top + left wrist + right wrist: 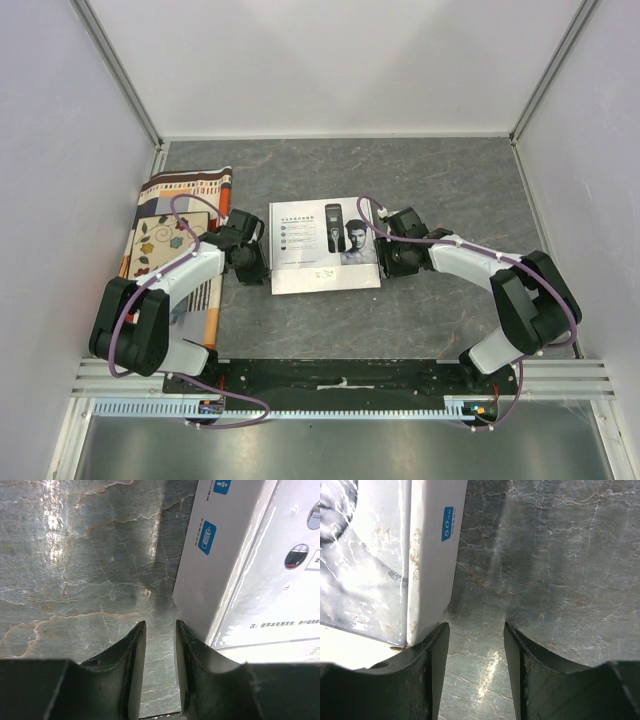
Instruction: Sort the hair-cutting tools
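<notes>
A closed white box (325,245) with a printed lid lies flat mid-table. The lid shows a picture of a clipper and a man's face. The clipper, comb guard, cable and bottles themselves are hidden or out of view. My left gripper (260,264) is open and empty at the box's left side. In the left wrist view, the left gripper (160,627) has its right finger against the box's wall (212,575). My right gripper (386,258) is open and empty at the box's right side. In the right wrist view, the right gripper (476,630) has its left finger at the box's corner (427,565).
A patterned cloth mat (165,235) lies at the left, partly under my left arm. The grey marbled tabletop (450,190) is enclosed by white walls on three sides. The arm bases and a metal rail run along the near edge.
</notes>
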Available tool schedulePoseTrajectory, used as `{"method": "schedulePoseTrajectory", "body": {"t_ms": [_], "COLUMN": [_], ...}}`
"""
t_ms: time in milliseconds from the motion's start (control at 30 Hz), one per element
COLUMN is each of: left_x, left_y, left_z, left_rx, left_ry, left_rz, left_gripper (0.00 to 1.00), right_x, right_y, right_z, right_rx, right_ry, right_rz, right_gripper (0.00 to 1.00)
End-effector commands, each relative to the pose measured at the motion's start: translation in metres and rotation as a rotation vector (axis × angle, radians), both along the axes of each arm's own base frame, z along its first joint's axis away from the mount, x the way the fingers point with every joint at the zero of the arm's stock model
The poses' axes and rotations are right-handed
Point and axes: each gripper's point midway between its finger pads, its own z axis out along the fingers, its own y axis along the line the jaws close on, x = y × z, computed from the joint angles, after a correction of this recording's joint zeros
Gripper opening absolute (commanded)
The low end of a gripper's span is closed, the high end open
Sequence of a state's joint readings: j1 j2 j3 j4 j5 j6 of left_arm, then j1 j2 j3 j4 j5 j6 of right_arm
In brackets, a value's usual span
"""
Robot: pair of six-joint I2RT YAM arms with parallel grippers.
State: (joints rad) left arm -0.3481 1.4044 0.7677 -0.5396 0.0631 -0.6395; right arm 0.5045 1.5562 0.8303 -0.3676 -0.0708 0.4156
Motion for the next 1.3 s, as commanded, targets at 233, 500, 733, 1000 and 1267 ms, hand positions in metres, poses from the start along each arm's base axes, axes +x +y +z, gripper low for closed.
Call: {"method": "schedulePoseTrajectory", "body": {"t_ms": [233, 500, 733, 1000, 1267], "left_x": [0.013, 0.014, 0.027, 0.074, 0.148], "left_y": [0.002, 0.004, 0.008, -0.016, -0.057], "left_z": [0.012, 0.021, 0.071, 0.151, 0.163], "left_rx": [0.015, 0.026, 0.033, -0.036, -0.094], "left_ry": [-0.065, -0.072, -0.185, -0.346, -0.349], "left_rz": [0.03, 0.035, 0.045, -0.018, -0.089], "left_gripper": [0.37, 0.37, 0.36, 0.29, 0.02], "right_x": [0.011, 0.017, -0.005, -0.041, -0.063], "right_y": [-0.022, -0.026, 0.007, 0.055, 0.107], "right_z": [0.015, 0.05, 0.091, 0.114, 0.093], "right_rx": [-0.107, -0.11, 0.019, 0.137, 0.123], "right_ry": [-0.113, -0.206, -0.241, -0.285, -0.279], "right_rz": [-0.071, -0.093, -0.018, 0.046, 0.107], "right_gripper": [0.56, 0.56, 0.54, 0.4, 0.0]}}
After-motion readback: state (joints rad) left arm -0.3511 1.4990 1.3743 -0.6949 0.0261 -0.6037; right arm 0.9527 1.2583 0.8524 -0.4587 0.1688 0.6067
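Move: Beside the left front corner, the left fingers stand low and open: the closed box's middle is about 12 cm to the left hand's right, 7 cm ahead and nearly level in height. From the right hand, at the opposite side, that middle is roughly 12 cm left and 6 cm ahead, also nearly level. The striped cloth is centred some 20 cm to the left of the left hand and 4 cm ahead of it, with the floral board on it about 8 cm ahead and 20 cm left. Leaving the box's sides, the right hand first eases about 2.5 cm right, then climbs some 9 cm while swinging left and back over the front right corner, ending in front of the front edge. The left hand barely stirs at first, then shoots up about 16 cm and 12 cm forward, slightly right, tilting its fingers forward some 20 degrees. Both grippers close on nothing as they go. ##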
